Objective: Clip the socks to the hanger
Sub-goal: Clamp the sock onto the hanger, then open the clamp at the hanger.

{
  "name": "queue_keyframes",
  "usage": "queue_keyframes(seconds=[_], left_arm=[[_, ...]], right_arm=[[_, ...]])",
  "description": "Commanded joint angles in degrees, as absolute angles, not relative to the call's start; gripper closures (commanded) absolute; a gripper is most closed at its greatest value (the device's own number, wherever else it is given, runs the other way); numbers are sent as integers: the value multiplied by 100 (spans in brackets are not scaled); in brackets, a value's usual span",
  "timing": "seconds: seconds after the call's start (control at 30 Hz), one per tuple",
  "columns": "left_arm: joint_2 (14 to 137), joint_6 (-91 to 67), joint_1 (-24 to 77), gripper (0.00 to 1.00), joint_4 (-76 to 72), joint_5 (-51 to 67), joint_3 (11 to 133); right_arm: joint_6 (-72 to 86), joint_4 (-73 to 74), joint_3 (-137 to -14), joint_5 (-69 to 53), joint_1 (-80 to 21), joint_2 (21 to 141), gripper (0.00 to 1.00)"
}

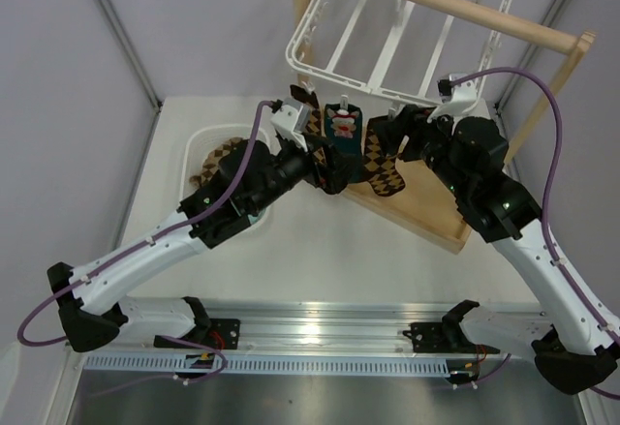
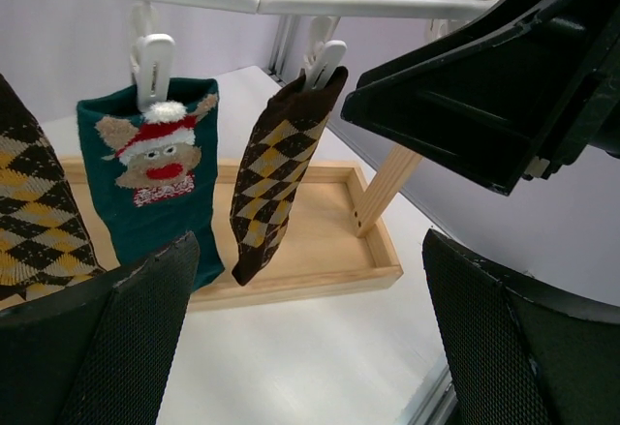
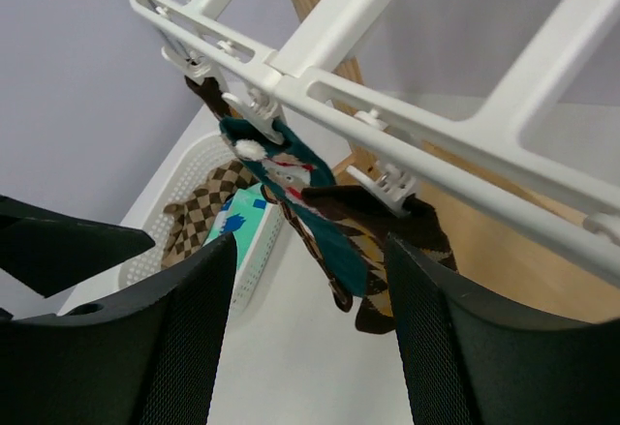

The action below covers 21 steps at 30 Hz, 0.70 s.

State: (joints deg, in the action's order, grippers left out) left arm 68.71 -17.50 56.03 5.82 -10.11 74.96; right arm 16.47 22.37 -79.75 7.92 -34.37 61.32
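Observation:
The white grid hanger (image 1: 387, 33) hangs from a wooden rod. Three socks dangle from its clips: an argyle sock (image 2: 34, 212) at the left, a teal sock with a red-hatted figure (image 2: 155, 183), and a second argyle sock (image 2: 271, 183). My left gripper (image 2: 310, 338) is open and empty, low in front of the teal and second argyle socks. Just below the hanger's (image 3: 387, 96) front bar, my right gripper (image 3: 310, 348) is open and empty, short of the clipped argyle sock (image 3: 417, 241) and the teal sock (image 3: 310, 212).
A white mesh basket (image 3: 247, 260) at the left holds an argyle sock (image 3: 199, 202) and a mint green sock (image 3: 232, 227). The wooden stand's tray (image 2: 291, 285) lies under the hanging socks, its post (image 2: 383, 188) behind them. The right arm's black body (image 2: 504, 76) looms close to my left gripper.

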Motion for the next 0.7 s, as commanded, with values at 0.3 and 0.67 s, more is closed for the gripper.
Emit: queue_keyframes(seconds=[0.3, 0.67], left_arm=[[7013, -1380, 5704, 1, -342, -703, 7321], [8147, -879, 6275, 1, -1405, -1054, 7936]], right_arm=[[1705, 2820, -8542, 1291, -3647, 5819, 33], [1714, 4297, -9712, 2039, -3630, 5608, 33]])
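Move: Both hands are empty. The right checkered sock hangs about 7 cm ahead of the left hand and 8 cm to its right, roughly level; the green reindeer sock hangs 8 cm straight ahead of it. From the right hand, the right checkered sock is some 5 cm ahead, level sideways and about 4 cm lower; the empty clip is 5 cm ahead and 5 cm right, slightly above. Open right hand backs up, right and back, about 11 cm, off the checkered sock; open left sweeps 7 cm right towards it. ##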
